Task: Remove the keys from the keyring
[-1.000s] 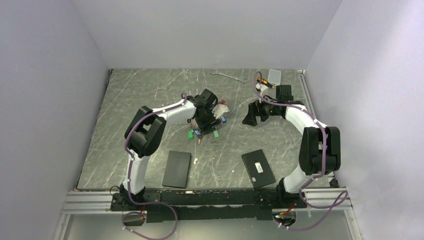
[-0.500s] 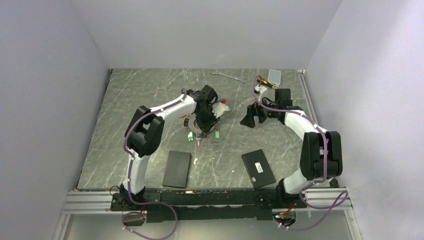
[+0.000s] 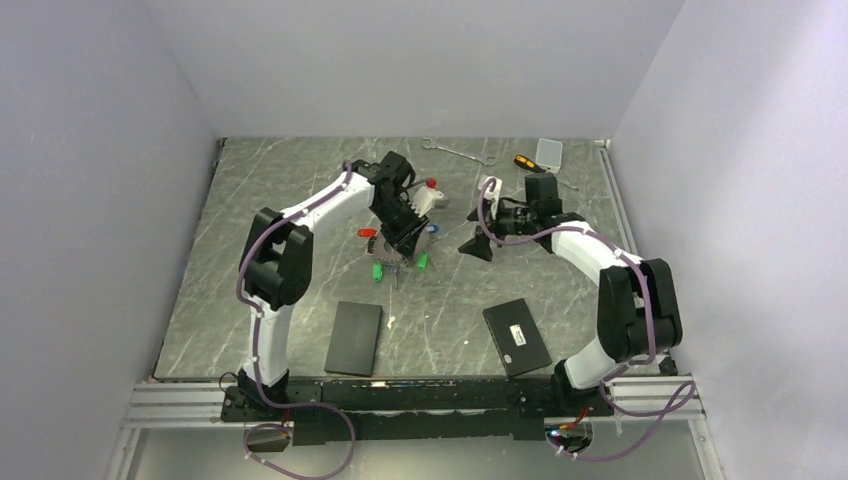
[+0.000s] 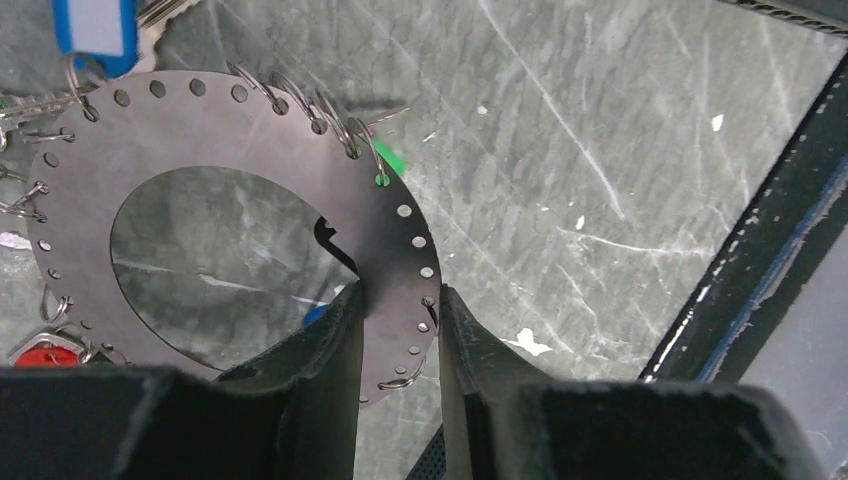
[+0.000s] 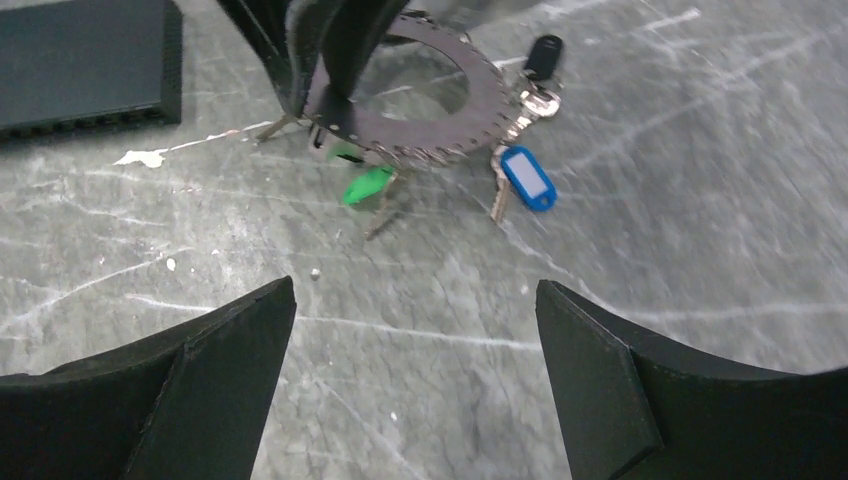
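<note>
The keyring [image 4: 220, 130] is a flat grey metal ring with holes round its rim. My left gripper [image 4: 400, 295] is shut on its band and holds it tilted above the table, mid-table in the top view [image 3: 400, 238]. Keys hang from it on small wire loops, with a blue tag [image 4: 95, 35], a red tag [image 4: 45, 352] and a green tag [image 4: 392, 160]. My right gripper [image 5: 415, 290] is open and empty, low over the table, just right of the ring [image 3: 470, 245]. It faces the keyring [image 5: 470, 110], a blue-tagged key [image 5: 528, 178], a green tag [image 5: 366, 186] and a black tag [image 5: 545, 55].
Two flat black boxes lie near the front, one left [image 3: 355, 337] and one right [image 3: 517, 336]. A silver wrench [image 3: 458, 152], a yellow-and-black screwdriver [image 3: 525, 162] and a small clear box [image 3: 549, 152] lie at the back. A black box [image 5: 85, 60] shows beyond the left arm.
My left gripper has lifted the keyring a little. My right gripper has swung left toward the ring.
</note>
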Robot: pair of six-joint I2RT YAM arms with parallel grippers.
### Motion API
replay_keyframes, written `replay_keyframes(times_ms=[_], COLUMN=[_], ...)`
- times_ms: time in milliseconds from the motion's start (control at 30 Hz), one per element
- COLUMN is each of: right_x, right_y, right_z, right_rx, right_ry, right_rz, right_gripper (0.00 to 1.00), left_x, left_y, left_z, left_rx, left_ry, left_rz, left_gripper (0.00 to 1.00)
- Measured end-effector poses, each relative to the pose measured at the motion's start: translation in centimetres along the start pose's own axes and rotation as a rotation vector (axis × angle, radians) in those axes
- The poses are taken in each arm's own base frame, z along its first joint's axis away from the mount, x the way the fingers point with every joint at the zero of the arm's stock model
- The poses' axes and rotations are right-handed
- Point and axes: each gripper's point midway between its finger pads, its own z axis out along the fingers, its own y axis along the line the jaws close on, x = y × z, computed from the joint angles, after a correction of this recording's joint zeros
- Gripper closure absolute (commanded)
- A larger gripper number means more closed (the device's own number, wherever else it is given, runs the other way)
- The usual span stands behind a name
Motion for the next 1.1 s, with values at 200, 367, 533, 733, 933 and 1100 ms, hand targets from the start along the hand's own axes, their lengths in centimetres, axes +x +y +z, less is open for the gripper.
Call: replay_keyframes(times_ms=[200,367,533,733,933,1100], right_x=[0.1,-0.7,-1.3,-2.6,-2.3,-2.2], right_y=[1.4,1.8,2.2,3.1,4.7,5.5], right_z=[2.9,4.3,4.9,5.8,6.6,7.3], right_rx=[-0.097,-0.125,-0.141,-0.168,-0.211,-0.233], right_ry=[0.023,0.059,0.102,0.14,0.178,0.199], right_rz=[-0.145,-0.265,-0.363,-0.455,-0.498,-0.522], right_gripper=[0.16,0.2,0.24,0.3,0.41,0.48], left_x=[-0.8,-2.2,-2.6,-2.2,-2.1,-2.6], left_y=[-1.3,-2.0,-1.7,-2.2,-3.1,-3.5], left_z=[-1.0,-2.6,-3.4,-3.3,-3.4,-3.9], left_rx=[0.075,0.15,0.203,0.262,0.308,0.324], left_ry=[-0.031,-0.086,-0.112,-0.104,-0.104,-0.116], left_rz=[-0.007,-0.018,-0.039,-0.063,-0.082,-0.077], left_gripper=[0.89,0.89,0.89,0.89,0.89,0.9])
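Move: My left hand still pinches the keyring plate by its near edge; the plate's middle lies some 4 cm ahead of it at about its own height. From my open right hand, the keyring's middle is roughly 13 cm left, 2 cm back and 5 cm lower. The near green tag hangs about 9 cm left, 7 cm back and 9 cm below that hand, the blue tag about 8 cm left, 1 cm ahead and 9 cm below. I bring my right hand about 9 cm left and, late on, a little back, to the keyring's right, near edge beside my left fingers; it swings some 25 degrees counter-clockwise, its fingertips tip down, and the jaws narrow to roughly half open without gripping. Meanwhile my left hand keeps its pinch and raises the keyring 5 to 6 cm, tilting its far side down. ##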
